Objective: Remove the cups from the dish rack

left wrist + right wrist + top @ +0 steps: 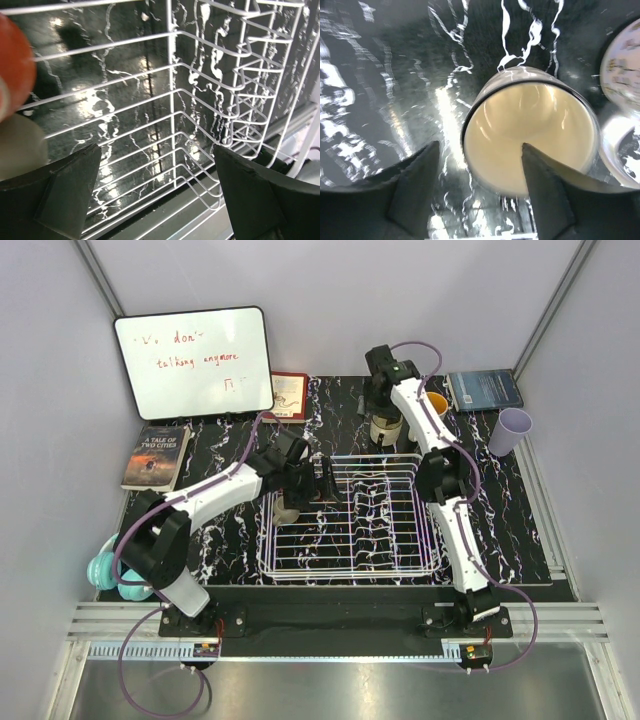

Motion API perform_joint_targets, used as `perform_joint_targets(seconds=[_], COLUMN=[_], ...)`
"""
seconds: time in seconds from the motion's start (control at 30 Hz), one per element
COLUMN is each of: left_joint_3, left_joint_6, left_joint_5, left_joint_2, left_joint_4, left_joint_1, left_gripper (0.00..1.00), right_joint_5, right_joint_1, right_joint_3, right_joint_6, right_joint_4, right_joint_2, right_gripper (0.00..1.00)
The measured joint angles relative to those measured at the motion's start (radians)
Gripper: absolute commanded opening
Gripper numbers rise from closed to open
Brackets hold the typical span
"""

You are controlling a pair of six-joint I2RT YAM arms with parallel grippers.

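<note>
The white wire dish rack (350, 540) lies mid-table. My left gripper (316, 480) hovers open over its far left corner; in the left wrist view the left gripper (156, 149) has only rack wires (200, 90) between its fingers. A blurred orange cup (14, 70) and a cream cup (20, 150) sit at that view's left edge. A cream cup (289, 508) stands in the rack's left end. My right gripper (384, 416) is open behind the rack, over a cream mug (530, 130) upright on the table. The right gripper (480, 147) straddles the mug's near wall without pinching it.
An orange cup (437, 403) and a lavender tumbler (513, 430) stand on the table at the right. A whiteboard (193, 362), books (157, 455) (485, 390) and teal headphones (110, 570) ring the mat. A pale printed round thing (625, 65) lies beside the mug.
</note>
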Motion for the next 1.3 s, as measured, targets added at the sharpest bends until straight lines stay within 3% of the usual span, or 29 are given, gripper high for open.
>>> perform_joint_targets(seconds=[0.2,0.37,0.5,0.7,0.8,0.93,1.1,1.3], left_joint_3=[0.023,0.023,0.031,0.052,0.107,0.117,0.122,0.134], left_joint_6=[0.043,0.064,0.065,0.074,0.095,0.116,0.141,0.158], left_joint_5=[-0.09,-0.201,-0.304,-0.433,-0.478,-0.509,-0.528,-0.522], left_joint_2=[-0.018,-0.092,-0.129,-0.129,-0.094,-0.062,-0.014,0.058], left_joint_4=[-0.044,-0.064,-0.073,-0.133,-0.178,-0.201,-0.219,-0.195], left_joint_1=[-0.001,-0.002,-0.002,-0.003,-0.003,-0.003,-0.003,0.002], left_gripper=[0.99,0.99,0.99,0.99,0.99,0.99,0.99,0.99], right_joint_5=[0.027,0.077,0.213,0.483,0.445,0.377,0.321,0.279], right_joint_1=[0.032,0.11,0.226,0.436,0.468,0.454,0.454,0.454], right_joint_3=[0.0,-0.083,-0.269,-0.694,-0.96,-1.143,-1.225,-1.264], right_joint_6=[-0.001,-0.01,-0.005,-0.033,-0.023,-0.012,-0.01,-0.01], right_joint_4=[0.001,0.018,0.04,0.143,0.235,0.296,0.352,0.389], right_joint_2=[-0.163,-0.389,-0.6,-0.866,-1.006,-1.17,-1.353,-1.455], right_gripper=[1.0,1.0,1.0,1.0,1.0,1.0,1.0,1.0])
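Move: The left hand, open over the rack, has the red cup about 8 cm to its left, 7 cm ahead and 6 cm below; the grey cup is some 10 cm left, 2 cm ahead, at similar depth. The right hand is at the rim of the beige cup, whose middle lies roughly 3 cm ahead, 2 cm right and 4 cm below; the orange-lined mug is about 13 cm right and 5 cm ahead. Right opens wider, rises and retreats 25 cm from beige cup; left swings left and forward towards red cup. ##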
